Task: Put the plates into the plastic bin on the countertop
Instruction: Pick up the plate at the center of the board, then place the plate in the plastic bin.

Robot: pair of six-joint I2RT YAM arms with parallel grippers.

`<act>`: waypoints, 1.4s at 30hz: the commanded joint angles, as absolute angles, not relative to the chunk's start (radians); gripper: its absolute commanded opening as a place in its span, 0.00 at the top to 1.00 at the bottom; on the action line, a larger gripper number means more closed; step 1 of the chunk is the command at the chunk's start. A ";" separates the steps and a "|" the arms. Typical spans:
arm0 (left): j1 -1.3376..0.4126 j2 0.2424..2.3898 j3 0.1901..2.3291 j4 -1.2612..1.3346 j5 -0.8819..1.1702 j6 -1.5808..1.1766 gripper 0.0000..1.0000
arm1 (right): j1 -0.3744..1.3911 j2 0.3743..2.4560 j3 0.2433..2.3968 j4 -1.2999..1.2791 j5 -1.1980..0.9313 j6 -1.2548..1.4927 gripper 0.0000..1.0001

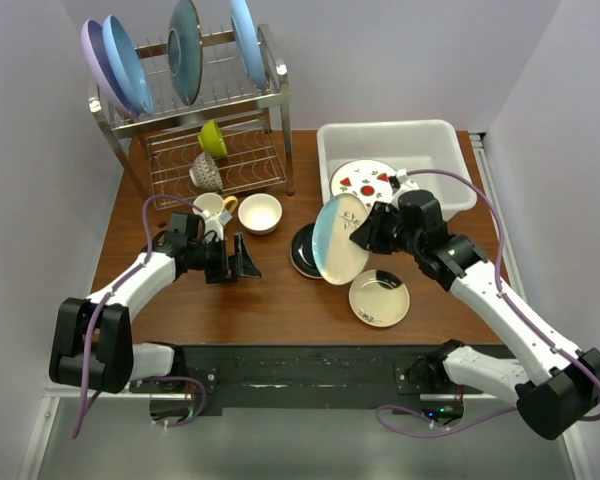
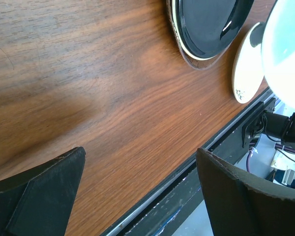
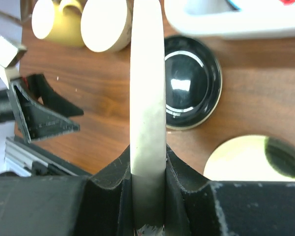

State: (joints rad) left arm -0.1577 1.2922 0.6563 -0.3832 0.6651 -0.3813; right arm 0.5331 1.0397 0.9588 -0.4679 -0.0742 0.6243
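My right gripper (image 1: 366, 229) (image 3: 147, 156) is shut on the rim of a teal-and-cream plate (image 1: 338, 238) (image 3: 147, 73), which it holds up on edge above the countertop (image 1: 270, 310). Behind that plate a glossy black plate (image 1: 300, 250) (image 3: 191, 88) (image 2: 211, 24) lies flat, partly hidden. A small cream plate (image 1: 379, 297) (image 3: 246, 160) (image 2: 246, 69) lies nearer the front. The white plastic bin (image 1: 450, 135) (image 3: 236, 27) stands at the back right with a fruit-slice plate (image 1: 363, 183) inside. At the left my left gripper (image 1: 242, 260) (image 2: 140, 157) hangs open over bare wood, nothing between its jaws.
A steel wire rack (image 1: 220, 120) at the back left holds large blue, lilac and dark teal plates, a green cup and a patterned cup. A yellow-handled mug (image 1: 212, 208) (image 3: 54, 19) and a cream bowl (image 1: 259, 212) (image 3: 105, 24) stand in front of it.
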 commanded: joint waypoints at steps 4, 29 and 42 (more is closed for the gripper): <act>-0.161 1.272 0.655 -0.367 0.677 -0.362 0.00 | 0.457 1.088 1.138 -0.319 -0.239 0.617 1.00; -0.161 1.278 0.640 -0.354 0.690 -0.357 0.00 | 0.074 1.252 1.115 0.113 -0.584 0.995 1.00; -0.161 1.284 0.635 -0.348 0.698 -0.359 0.00 | -0.040 1.338 1.040 0.331 -0.650 1.143 1.00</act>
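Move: My right hand already holds the blue-and-white plate by its right edge, the plate hanging steeply down to the left. The bin's middle is about 18 cm ahead of that hand, 9 cm to the right and 14 cm lower, with the watermelon plate in it about 17 cm ahead and 4 cm right. On the board, the black plate lies some 2 cm ahead and 8 cm left, the cream plate 10 cm back and 7 cm right. From my left hand the bin is about 23 cm ahead, 37 cm right. I keep the plate's edge pinched in my right hand and carry it forward about 14 cm, drifting right by half as much and rising some 6 cm, from beside the black plate to over the bin. On the way I roll the wrist about 30 degrees so the plate's hanging left side swings up, and turn slightly clockwise. ##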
